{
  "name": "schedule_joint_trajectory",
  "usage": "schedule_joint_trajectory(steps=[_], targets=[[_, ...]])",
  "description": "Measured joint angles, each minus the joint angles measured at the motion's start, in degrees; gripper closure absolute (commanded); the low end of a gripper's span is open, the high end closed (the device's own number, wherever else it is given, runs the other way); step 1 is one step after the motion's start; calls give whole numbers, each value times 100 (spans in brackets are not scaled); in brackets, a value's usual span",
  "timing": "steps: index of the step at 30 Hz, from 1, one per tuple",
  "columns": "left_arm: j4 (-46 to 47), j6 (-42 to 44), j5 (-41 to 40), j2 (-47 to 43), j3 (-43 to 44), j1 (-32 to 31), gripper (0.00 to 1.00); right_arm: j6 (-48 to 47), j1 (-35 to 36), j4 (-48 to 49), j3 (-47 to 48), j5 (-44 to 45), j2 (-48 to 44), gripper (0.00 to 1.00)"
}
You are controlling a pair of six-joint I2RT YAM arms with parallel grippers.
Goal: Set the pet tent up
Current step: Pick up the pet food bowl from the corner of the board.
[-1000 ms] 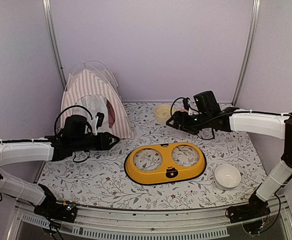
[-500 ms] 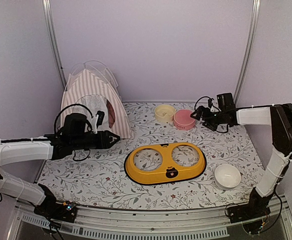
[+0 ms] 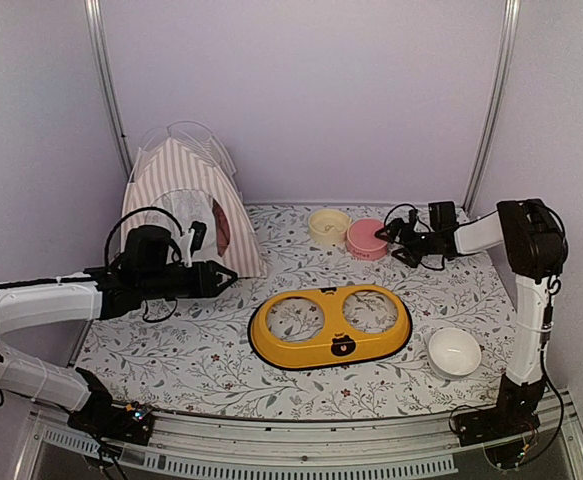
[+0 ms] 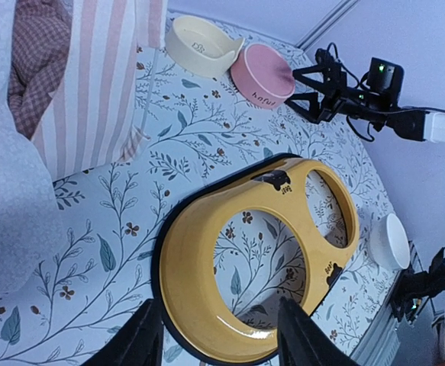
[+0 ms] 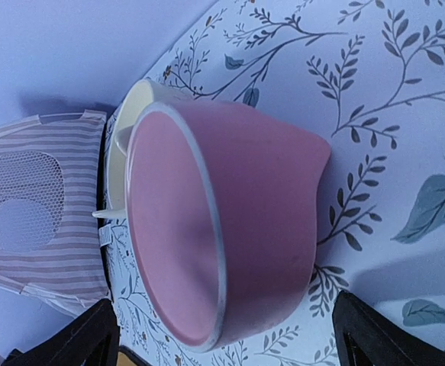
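The pet tent (image 3: 181, 205), pink-and-white striped with a white sheer door, stands upright at the back left; its mesh window shows in the right wrist view (image 5: 31, 198). My left gripper (image 3: 226, 278) hovers low just in front of the tent. It is open with nothing between its fingers (image 4: 142, 335), and the striped wall (image 4: 104, 84) lies behind it. My right gripper (image 3: 391, 237) is at the back right, far from the tent. It is wide open, and a pink bowl (image 5: 237, 221) sits on the mat just ahead of its fingers.
A yellow two-hole feeder (image 3: 330, 325) lies mid-table, under my left fingers in the wrist view. A cream bowl (image 3: 328, 226) touches the pink bowl (image 3: 368, 238) at the back. A white bowl (image 3: 454, 351) sits front right. A pink checked cushion (image 4: 35, 53) lies inside the tent.
My right arm drew back to the right from over the bowls, uncovering the pink bowl on the mat, and its jaws opened wider. The left arm barely moved.
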Motion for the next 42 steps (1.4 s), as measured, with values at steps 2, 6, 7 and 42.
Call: schedule_joint_trajectory(steps=[2,6,7,42], targets=[[-24,2,-17,-17,13,0,48,90,-24,138,129,-72,142,2],[-57,37,-61,-74,37,0,48,278,-48,334,437,-151,435,5],[-66,46,-74,-76,44,0,48,334,-48,385,518,-181,516,6],[133,-9,57,44,55,0,48,549,129,479,-1602,-470,-2566,95]])
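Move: The pink pet food bowl is just off the right hand's open fingers, its middle about 4 cm ahead, 6 cm to the left and 2 cm below. The cream bowl stands beyond it, roughly 8 cm ahead and 14 cm left of the hand. The yellow stand lies some 24 cm back and 14 cm left. From the left hand, the pink bowl is about 26 cm ahead, 31 cm to the right and 13 cm lower. The right fingers close on the right-hand side of the pink bowl, pinching its wall. First the open hand slides about 4 cm forward and slightly left, rolling some 10 degrees left side up; while closing it starts back and dips a little, then lifts the bowl about 13 cm, drawing back some 11 cm from its farthest reach. ##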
